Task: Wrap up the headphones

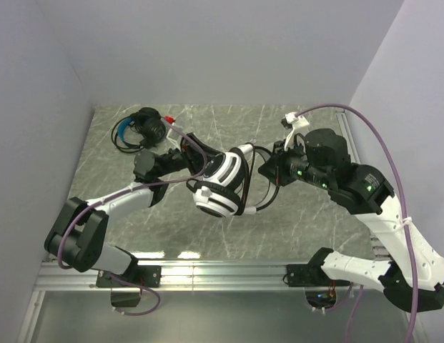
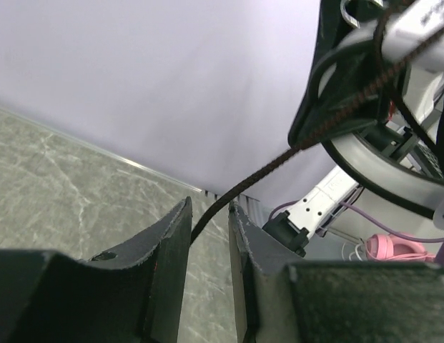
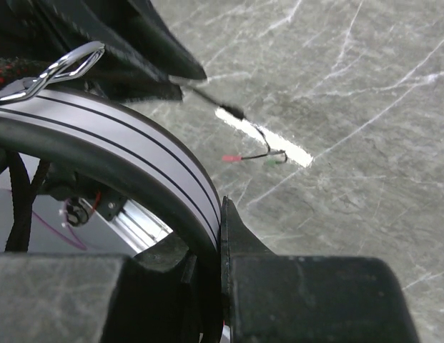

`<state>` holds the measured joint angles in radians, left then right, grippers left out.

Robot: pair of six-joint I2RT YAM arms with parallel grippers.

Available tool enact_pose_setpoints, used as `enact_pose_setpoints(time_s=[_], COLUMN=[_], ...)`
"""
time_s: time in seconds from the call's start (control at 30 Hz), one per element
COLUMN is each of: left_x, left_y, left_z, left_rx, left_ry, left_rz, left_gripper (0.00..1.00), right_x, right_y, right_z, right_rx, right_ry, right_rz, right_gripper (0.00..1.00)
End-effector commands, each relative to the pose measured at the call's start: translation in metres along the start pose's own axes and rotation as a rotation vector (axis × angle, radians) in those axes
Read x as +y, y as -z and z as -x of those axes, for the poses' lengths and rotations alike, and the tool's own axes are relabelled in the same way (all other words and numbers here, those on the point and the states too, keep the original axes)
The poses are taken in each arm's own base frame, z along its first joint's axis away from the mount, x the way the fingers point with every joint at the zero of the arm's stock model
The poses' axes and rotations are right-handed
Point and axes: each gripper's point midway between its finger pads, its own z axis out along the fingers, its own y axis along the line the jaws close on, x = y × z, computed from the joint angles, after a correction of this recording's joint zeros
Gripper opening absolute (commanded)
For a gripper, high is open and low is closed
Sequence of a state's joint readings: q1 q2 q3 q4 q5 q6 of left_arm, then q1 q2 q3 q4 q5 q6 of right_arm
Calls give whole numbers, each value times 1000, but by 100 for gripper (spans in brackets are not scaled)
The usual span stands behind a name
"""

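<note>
The white headset with black ear pads (image 1: pixel 222 182) hangs above the middle of the table. My right gripper (image 1: pixel 270 171) is shut on its striped white headband (image 3: pixel 136 150), which sits pinched between the pads (image 3: pixel 232 229). Its thin black cable (image 2: pixel 264 170) runs taut from the headset down between the fingers of my left gripper (image 2: pixel 209 206). Those jaws stand apart, wider than the cable, and do not clamp it. In the top view the left gripper (image 1: pixel 183 151) is just left of the headset. The black headset with the blue headband (image 1: pixel 139 128) lies at the back left, cable coiled around it.
The cable's end with red and green plugs (image 3: pixel 257 157) dangles above the marble tabletop (image 1: pixel 300 221). White walls close off the back and both sides. A pink headset (image 2: pixel 393 248) shows beyond the table edge in the left wrist view. An aluminium rail (image 1: pixel 222 271) runs along the near edge.
</note>
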<state>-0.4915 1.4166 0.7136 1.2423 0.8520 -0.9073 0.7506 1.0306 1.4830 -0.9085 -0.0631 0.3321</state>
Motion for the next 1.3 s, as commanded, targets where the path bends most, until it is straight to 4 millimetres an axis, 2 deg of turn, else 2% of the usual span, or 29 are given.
enact_pose_setpoints(time_s=[0.0, 0.23, 0.33, 0.47, 0.93, 1.13, 1.17, 1.2, 1.27], left_x=[-21, -18, -16, -23, -37, -22, -19, -21, -11], left_y=[-7, -20, -24, -29, -27, -25, -24, -24, -22], left_z=[8, -1, 1, -1, -31, -39, -39, -35, -33], left_rx=[-45, -56, -73, -78, -50, -18, -14, -18, -18], left_ry=[-50, -49, -68, -85, -61, -57, -80, -93, -96], left_rz=[-72, -84, -92, -127, -151, -45, -28, -17, 50], left_gripper=[34, 39, 44, 53, 56, 76, 84, 87, 90], right_x=[22, 25, 25, 26, 14, 15, 15, 14, 14], right_y=[20, 25, 27, 26, 28, 35, 36, 36, 37], right_z=[53, 73, 79, 85, 102, 103, 103, 102, 102], right_rx=[-174, -196, -202, -204, -242, -250, -252, -249, -252], right_ry=[-55, -55, -51, -47, -55, -46, -46, -47, -46], right_rz=[73, 52, 44, 38, -26, -24, -23, -26, -25], right_gripper=[0, 0, 0, 0, 0, 0, 0, 0, 0])
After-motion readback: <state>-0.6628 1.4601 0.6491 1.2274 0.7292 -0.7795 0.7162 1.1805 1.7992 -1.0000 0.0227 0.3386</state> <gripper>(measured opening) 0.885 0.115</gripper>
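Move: The white headphones hang from the right gripper by the headband, their middle about 7 cm to that hand's left, 2 cm back and level with it. From the left gripper they lie some 7 cm back, 3 cm right and 3 cm higher. The cord's jack end dangles about 7 cm below the left fingertips, 1 cm back and 1 cm right; from the right hand, 4 cm forward, 8 cm left and 11 cm down. Lift the white headphones about 6 cm with the right gripper, keeping its hold on the headband and easing some 3 cm forward. Meanwhile bring the left gripper about 4 cm right and as far down, drawing slightly back, in under the ear cups, and spread its part-open fingers wide so the cord comes free of them. ##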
